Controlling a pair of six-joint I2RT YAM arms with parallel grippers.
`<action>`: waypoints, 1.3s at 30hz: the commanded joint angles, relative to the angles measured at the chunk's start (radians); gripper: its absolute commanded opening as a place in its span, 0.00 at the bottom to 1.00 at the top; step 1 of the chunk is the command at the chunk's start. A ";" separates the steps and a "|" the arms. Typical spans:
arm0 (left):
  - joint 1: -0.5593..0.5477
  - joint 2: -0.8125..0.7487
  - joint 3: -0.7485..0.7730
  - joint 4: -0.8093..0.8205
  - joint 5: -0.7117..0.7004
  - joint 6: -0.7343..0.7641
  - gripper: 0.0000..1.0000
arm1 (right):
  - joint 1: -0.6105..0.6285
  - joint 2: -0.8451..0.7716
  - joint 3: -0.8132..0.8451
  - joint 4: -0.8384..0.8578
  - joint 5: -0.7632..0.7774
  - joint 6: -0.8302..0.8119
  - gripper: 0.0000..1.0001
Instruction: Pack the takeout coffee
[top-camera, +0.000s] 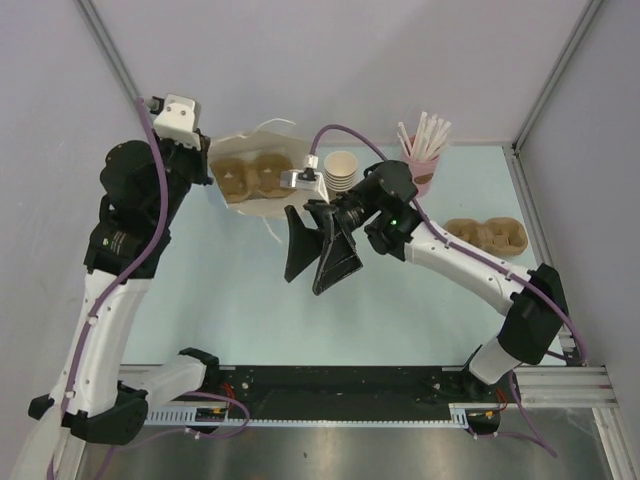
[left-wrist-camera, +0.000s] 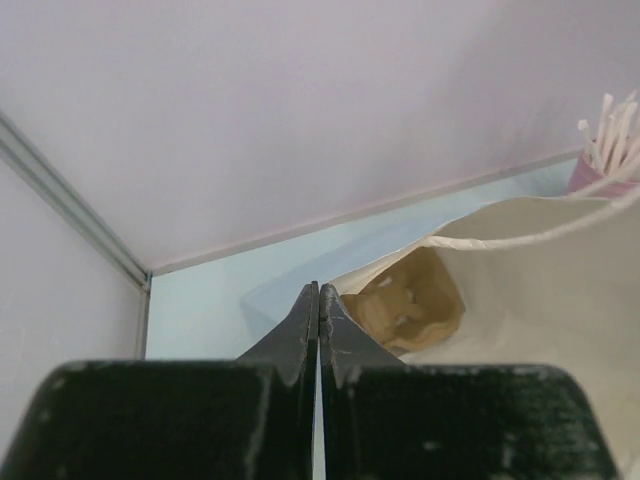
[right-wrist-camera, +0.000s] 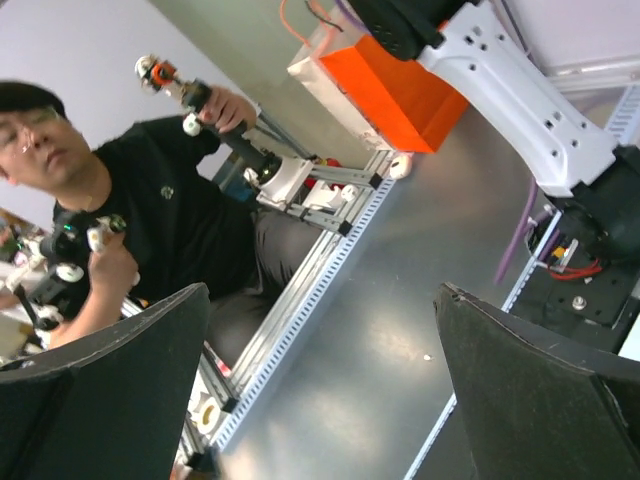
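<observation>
The takeout coffee's cups, carriers and bag show in the top view. A white paper bag (top-camera: 262, 137) stands open at the back left, with a brown pulp cup carrier (top-camera: 250, 176) inside it. My left gripper (top-camera: 212, 168) is at the bag's left rim. In the left wrist view its fingers (left-wrist-camera: 300, 330) are pressed together, and the bag's (left-wrist-camera: 540, 310) rim runs right up to their tips, beside the carrier (left-wrist-camera: 410, 300). My right gripper (top-camera: 318, 255) hangs over the middle of the table, open and empty. Its wrist view looks past the wide-apart fingers (right-wrist-camera: 110, 370) to the near rail.
A stack of lidless brown cups (top-camera: 341, 170) stands right of the bag. Next to it is a pink cup of white sticks (top-camera: 425, 152). A second pulp carrier (top-camera: 486, 235) lies at the right. Walls close the back and both sides.
</observation>
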 joint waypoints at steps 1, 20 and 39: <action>0.032 -0.031 0.031 0.022 -0.090 0.005 0.00 | -0.044 -0.002 0.013 0.383 -0.132 0.302 1.00; 0.314 -0.146 -0.130 -0.099 -0.043 0.091 0.02 | -0.575 0.127 0.194 0.691 -0.046 0.579 1.00; 0.066 -0.025 -0.009 -0.084 0.237 0.132 0.77 | -0.592 0.310 0.473 0.921 -0.040 0.898 1.00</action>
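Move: In the left hand's shut fingers the paper bag hangs by its rim, its middle some 8 cm right, 3 cm ahead and 10 cm down; its clear spot at the table's left edge is about 16 cm left, level fore-and-aft, 46 cm below. Black cups: 20 cm ahead, 5 cm right, 42 cm down. From the open right hand, the paper cups lie 41 cm ahead, 7 cm right, 35 cm down; the bag 24 cm ahead, 8 cm left, slightly below. Swinging the pinched bag about 12 cm left and slightly back, the left hand sinks a little and turns counter-clockwise, then opens, lets go of the rim and swings back right some 10 cm, still sinking, turning clockwise with its tips dipping. The right hand, still wide open, goes roughly 23 cm forward and 11 cm right, away from the bag towards the paper cups, turning about 30 degrees clockwise. ##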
